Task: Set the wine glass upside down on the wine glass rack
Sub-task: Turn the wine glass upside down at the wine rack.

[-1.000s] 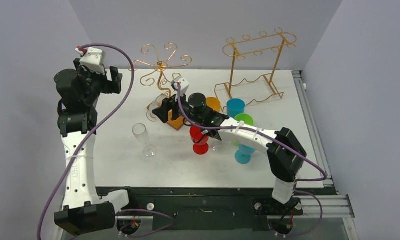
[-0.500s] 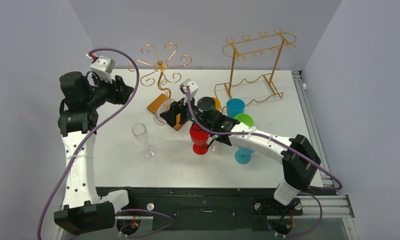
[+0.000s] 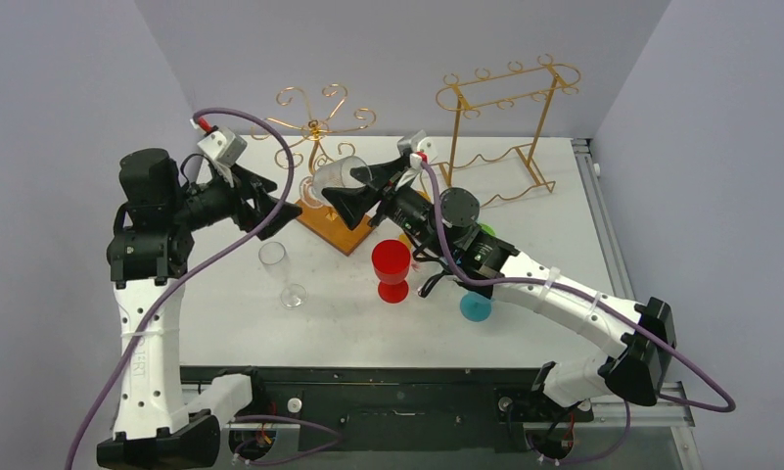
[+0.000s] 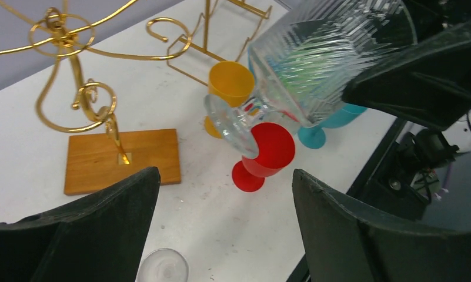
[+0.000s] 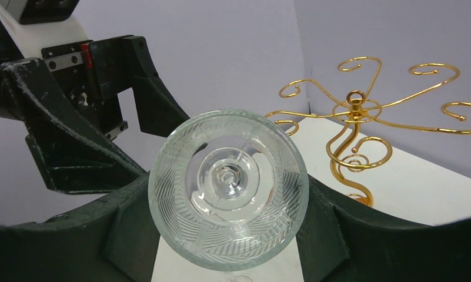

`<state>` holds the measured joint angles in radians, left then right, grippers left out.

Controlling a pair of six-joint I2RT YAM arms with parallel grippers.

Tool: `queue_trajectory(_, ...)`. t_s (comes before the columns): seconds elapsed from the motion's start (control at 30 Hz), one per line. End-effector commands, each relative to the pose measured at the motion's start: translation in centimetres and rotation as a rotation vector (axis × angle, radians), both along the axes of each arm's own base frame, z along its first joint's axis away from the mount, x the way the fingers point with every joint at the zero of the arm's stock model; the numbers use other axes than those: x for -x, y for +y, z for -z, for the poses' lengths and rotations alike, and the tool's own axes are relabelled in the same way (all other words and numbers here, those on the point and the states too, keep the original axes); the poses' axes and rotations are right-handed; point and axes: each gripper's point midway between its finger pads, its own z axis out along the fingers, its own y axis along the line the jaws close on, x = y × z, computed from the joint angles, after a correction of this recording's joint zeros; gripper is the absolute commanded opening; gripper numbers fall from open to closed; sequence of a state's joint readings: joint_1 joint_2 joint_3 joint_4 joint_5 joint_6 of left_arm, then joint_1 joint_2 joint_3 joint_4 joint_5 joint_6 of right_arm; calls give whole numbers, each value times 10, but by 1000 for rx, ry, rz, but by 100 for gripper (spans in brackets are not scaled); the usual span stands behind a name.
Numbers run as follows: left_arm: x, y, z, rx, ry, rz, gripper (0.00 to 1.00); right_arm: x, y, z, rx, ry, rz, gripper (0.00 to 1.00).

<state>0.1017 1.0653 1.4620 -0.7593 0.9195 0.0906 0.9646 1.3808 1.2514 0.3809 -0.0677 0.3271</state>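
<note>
A clear cut-pattern wine glass [image 3: 342, 174] hangs in the air, tilted on its side, with my right gripper [image 3: 353, 191] shut on its bowl. In the right wrist view the glass [image 5: 228, 188] fills the jaws, its mouth toward the camera and its foot pointing away. The left wrist view shows the bowl [image 4: 321, 59] and the foot [image 4: 233, 126] at the upper right. The wine glass rack [image 3: 314, 127], a gold wire tree on a wooden base [image 3: 334, 227], stands just behind the glass. My left gripper [image 3: 280, 204] is open, left of the glass and facing it, holding nothing.
A second clear glass [image 3: 280, 269] stands on the table below the left gripper. A red goblet [image 3: 392, 269] and a teal one [image 3: 476, 305] stand under the right arm, and a yellow cup [image 4: 230, 82] behind them. A taller gold frame rack [image 3: 505, 127] stands at the back right.
The right arm has lifted the glass off the table and swung it up toward the tree rack. The left arm has moved rightward to face the glass.
</note>
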Motion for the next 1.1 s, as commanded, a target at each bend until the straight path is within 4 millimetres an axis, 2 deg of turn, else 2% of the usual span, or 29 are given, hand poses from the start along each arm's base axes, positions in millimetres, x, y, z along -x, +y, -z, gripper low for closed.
queue_trajectory(0.0, 29, -25, -3, 15, -15, 131, 81, 17, -9, -66, -163, -107, -8, 0)
queue_trajectory(0.1, 30, -30, 3, 10, -3, 148, 79, 22, -6, -70, -182, -109, -21, 0)
queue_trajectory(0.23, 25, -28, 8, 1, 16, 143, 70, 28, -3, -73, -202, -109, -41, 0)
queue_trajectory(0.43, 17, -28, 8, 0, 23, 142, 50, 36, 1, -73, -229, -97, -72, 0)
queue_trajectory(0.6, 12, -29, -4, 2, -26, 150, 26, 39, 12, -63, -228, -68, -113, 0)
queue_trajectory(0.7, 8, -28, -13, -16, -75, 144, 9, 42, 21, -51, -214, -38, -154, 0)
queue_trajectory(0.77, 8, -27, -18, -29, -116, 141, 2, 45, 25, -42, -200, -14, -186, 0)
queue_trajectory(0.97, 2, -16, -22, -136, -244, 105, 0, 53, 29, -12, -111, 75, -245, 0)
queue_trajectory(1.07, 0, -8, -17, -257, -348, 108, 0, 52, 26, 2, -63, 129, -255, 19)
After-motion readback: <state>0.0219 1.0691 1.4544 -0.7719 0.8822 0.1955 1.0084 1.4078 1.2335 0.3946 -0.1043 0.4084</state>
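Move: The clear wine glass lies on its side in the air, gripped by the right fingers near its rim. Its foot is about 5 cm to the right of the left hand and 2 cm ahead, roughly level. From the right hand the foot lies some 9 cm left, 3 cm ahead and slightly below. From the left hand, the top of the curled gold rack is about 14 cm ahead and 5 cm right, a little lower; another clear glass stands some 27 cm below, about 4 cm back and 3 cm left. The left hand, open wide, swings about 3 cm back and as far right to the foot of the wine glass, sinks a centimetre or two and shuts its fingers on the foot's lower edge, then eases about 2 cm forward again with a little rise and left drift, keeping the pinch. The right hand keeps its hold on the bowl throughout, bringing the foot in with about 2 cm back and 2 cm left, rising 1 cm and then dipping nearly 3 cm with its fingertips tipping slightly down, so that it works against the left pinch. ##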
